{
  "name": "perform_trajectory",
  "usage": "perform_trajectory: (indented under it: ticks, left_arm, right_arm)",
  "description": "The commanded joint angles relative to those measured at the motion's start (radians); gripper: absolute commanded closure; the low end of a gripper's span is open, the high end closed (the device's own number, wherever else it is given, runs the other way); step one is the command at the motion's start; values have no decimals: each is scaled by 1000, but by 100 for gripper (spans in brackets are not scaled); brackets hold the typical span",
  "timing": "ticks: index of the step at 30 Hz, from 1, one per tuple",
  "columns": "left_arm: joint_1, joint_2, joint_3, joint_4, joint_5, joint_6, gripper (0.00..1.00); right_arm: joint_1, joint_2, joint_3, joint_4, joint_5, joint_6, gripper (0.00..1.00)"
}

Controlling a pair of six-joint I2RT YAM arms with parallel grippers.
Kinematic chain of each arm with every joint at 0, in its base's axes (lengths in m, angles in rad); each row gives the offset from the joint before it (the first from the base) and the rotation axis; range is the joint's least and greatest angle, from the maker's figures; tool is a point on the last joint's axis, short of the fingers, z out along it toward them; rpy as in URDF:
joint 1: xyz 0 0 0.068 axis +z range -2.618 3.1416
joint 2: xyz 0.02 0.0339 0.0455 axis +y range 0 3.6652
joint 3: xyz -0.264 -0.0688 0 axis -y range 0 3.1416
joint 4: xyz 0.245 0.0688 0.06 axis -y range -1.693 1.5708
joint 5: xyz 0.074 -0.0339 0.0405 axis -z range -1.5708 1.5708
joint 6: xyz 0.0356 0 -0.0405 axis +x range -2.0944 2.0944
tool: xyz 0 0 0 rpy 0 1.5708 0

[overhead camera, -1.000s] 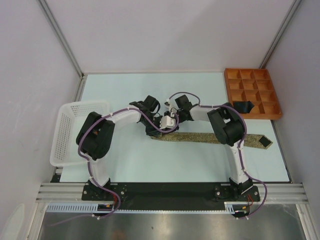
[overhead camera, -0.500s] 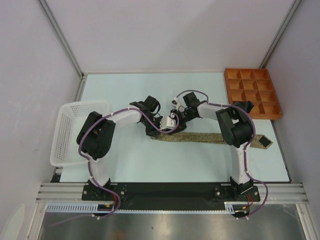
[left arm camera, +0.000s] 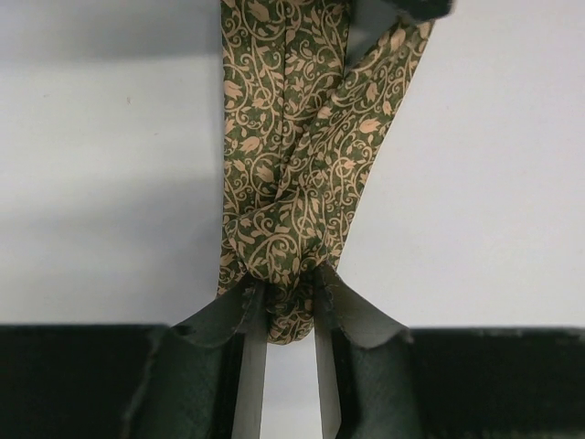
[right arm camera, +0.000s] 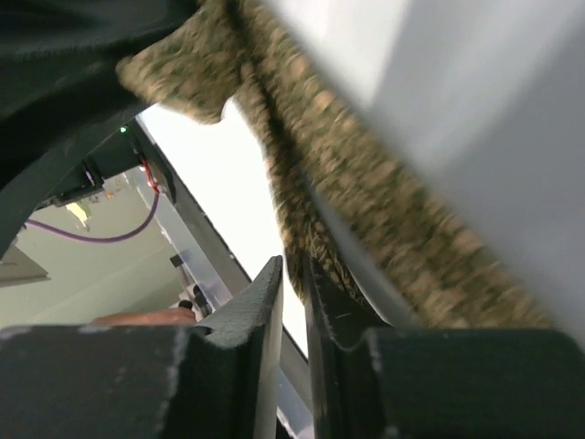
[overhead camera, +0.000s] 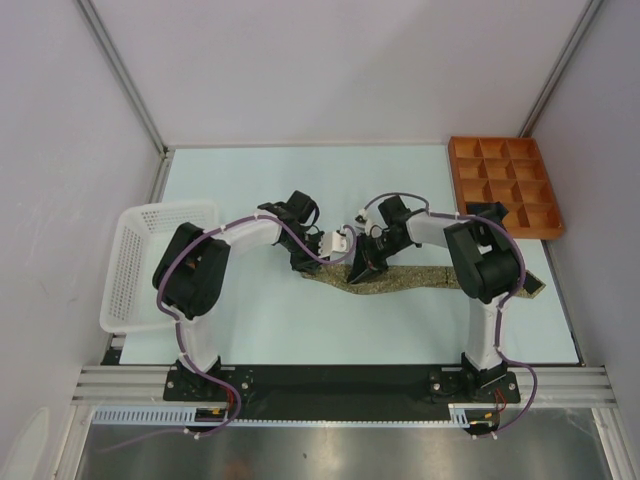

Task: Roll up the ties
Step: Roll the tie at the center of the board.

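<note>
The olive-tan tie [overhead camera: 420,277] lies left to right across the table's middle, its dark-lined wide tip [overhead camera: 535,288] poking out beyond the right arm. My left gripper [overhead camera: 303,262] is shut on the tie's narrow end, which bunches between the fingers [left arm camera: 291,315]. In the left wrist view the patterned tie [left arm camera: 288,137] runs away from the jaws, creased. My right gripper [overhead camera: 362,268] is a short way along the tie, its jaws nearly together on the fabric edge [right arm camera: 294,270]; the tie [right arm camera: 366,183] rises beside them, blurred. A black tie [overhead camera: 488,211] rests at the tray's near left corner.
An orange compartment tray [overhead camera: 535,233] stands at the back right. A white mesh basket [overhead camera: 135,260] sits at the left edge, close to the left arm's elbow. The metal frame rail runs along the near edge.
My right gripper has moved toward me onto the tie and is still nearly shut. The tie now humps up there and its wide tip has stayed in place. The left gripper kept its hold.
</note>
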Motion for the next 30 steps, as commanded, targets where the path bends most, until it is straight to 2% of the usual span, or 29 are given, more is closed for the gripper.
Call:
perform_trajectory:
  ticks: [1, 2, 7, 11, 19, 24, 28, 30]
  left_arm:
    - [11, -4, 8, -13, 9, -7, 74]
    - [11, -4, 8, -11, 9, -5, 74]
    - [14, 1, 13, -11, 9, -7, 74]
    - [14, 1, 19, -11, 7, -8, 74]
    - [15, -5, 13, -14, 7, -8, 73]
    - [17, -5, 5, -11, 5, -5, 73]
    - [15, -5, 5, -13, 5, -7, 73]
    - [15, -7, 5, -11, 5, -10, 73]
  right_arm:
    - [-16, -156, -66, 93, 11, 24, 74]
    - [-16, -158, -55, 82, 29, -4, 66]
    - [-6, -97, 35, -10, 84, -149, 57]
    - [-3, -54, 83, -62, 135, -231, 55]
    - [7, -63, 74, -149, 155, -349, 54]
    - [3, -95, 66, -173, 115, -386, 43]
    - [0, -92, 77, -179, 95, -408, 44]
    - [3, -77, 83, -200, 97, -440, 51]
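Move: The right fingers have the narrow tail pinched where it sags back. The flat wide band lies about 3 cm ahead of them and 1 cm lower. The tie roll, pinned by the left gripper, sits some 10 cm to the right hand's left and 3 cm ahead. From the left hand, that stretch of wide band is about 10 cm to its right, level fore and aft and 1 cm lower. Let the right fingers open to let go of the narrow tail, lifting about 3 cm and swinging forward towards the wide band, then come down and ease back and right. Finish some 2 cm right of the start, fingers swung forward about 15 degrees, turned slightly counter-clockwise and spread astride the tail. Keep the left gripper still, holding the tie roll. ##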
